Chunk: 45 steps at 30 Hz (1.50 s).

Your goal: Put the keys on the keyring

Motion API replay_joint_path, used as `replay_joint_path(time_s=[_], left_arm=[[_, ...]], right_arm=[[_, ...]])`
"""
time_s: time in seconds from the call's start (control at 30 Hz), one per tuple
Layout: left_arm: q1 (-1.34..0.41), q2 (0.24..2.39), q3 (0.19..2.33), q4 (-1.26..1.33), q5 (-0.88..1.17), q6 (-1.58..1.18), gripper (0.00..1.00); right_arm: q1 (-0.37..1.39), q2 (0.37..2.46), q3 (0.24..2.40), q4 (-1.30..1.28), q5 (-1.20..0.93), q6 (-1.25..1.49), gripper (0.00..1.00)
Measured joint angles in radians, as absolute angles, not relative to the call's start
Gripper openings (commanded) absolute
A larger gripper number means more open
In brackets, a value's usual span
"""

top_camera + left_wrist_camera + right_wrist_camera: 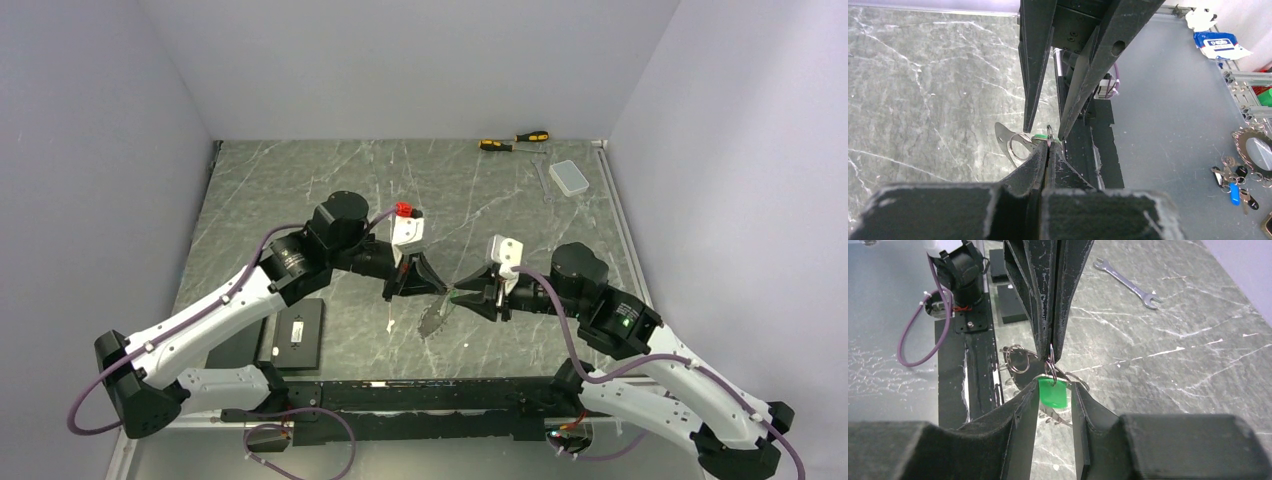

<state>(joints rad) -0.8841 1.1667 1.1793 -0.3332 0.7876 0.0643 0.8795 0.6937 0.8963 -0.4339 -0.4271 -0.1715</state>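
My left gripper (418, 285) (1048, 145) is shut on the keyring (1050, 359), a thin metal ring pinched at the fingertips above the table. The key's green head (1053, 392) (1039, 136) hangs at that ring and sits between the spread fingers of my right gripper (1054, 385) (472, 296), which is open. The ring seems to pass through the key's head. The toothed blade (1055, 417) points down below the jaws. A flat silver tag (1004, 142) with another ring (1018, 360) dangles beside them.
A silver wrench (1128, 282) lies on the marble behind. Two yellow-and-black screwdrivers (513, 141) and a small pale box (570, 178) lie at the far right. A flat black box (298, 335) sits by the left arm. The black base rail (420, 395) runs along the near edge.
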Motion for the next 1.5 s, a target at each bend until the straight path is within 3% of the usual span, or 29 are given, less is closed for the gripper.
replay_joint_path(time_s=[0.27, 0.47, 1.5], left_arm=[[-0.884, 1.158, 1.149, -0.288, 0.788, 0.031, 0.0], [-0.884, 1.155, 1.148, -0.273, 0.788, 0.028, 0.0], [-0.887, 1.068, 1.09, -0.169, 0.738, -0.058, 0.0]], right_arm=[[0.88, 0.683, 0.89, -0.41, -0.428, -0.163, 0.33], [0.88, 0.691, 0.89, -0.393, -0.431, -0.156, 0.0], [0.881, 0.662, 0.843, -0.294, -0.456, -0.12, 0.0]])
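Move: The wire ring still pinched in the left fingertips hangs about 1 cm to that hand's right, level fore and aft; from the half-open right hand it is roughly 1 cm to the left, at its height. The green tag sits about 1 cm left of the right hand and some 2 cm below it. Under both, the grey plate with its rings hangs roughly 5 cm below the right hand, 2 cm to its left and 1 cm back. The wire ring in the left fingertips is taken by the right hand as well: its open fingers ease up and slightly left, less than 1 cm, and shut on the ring right beneath the left tips. Both hands, staying closed, then rise, the left about 2 cm in all and the right about 1.5, tips tilting up some 5 degrees. ##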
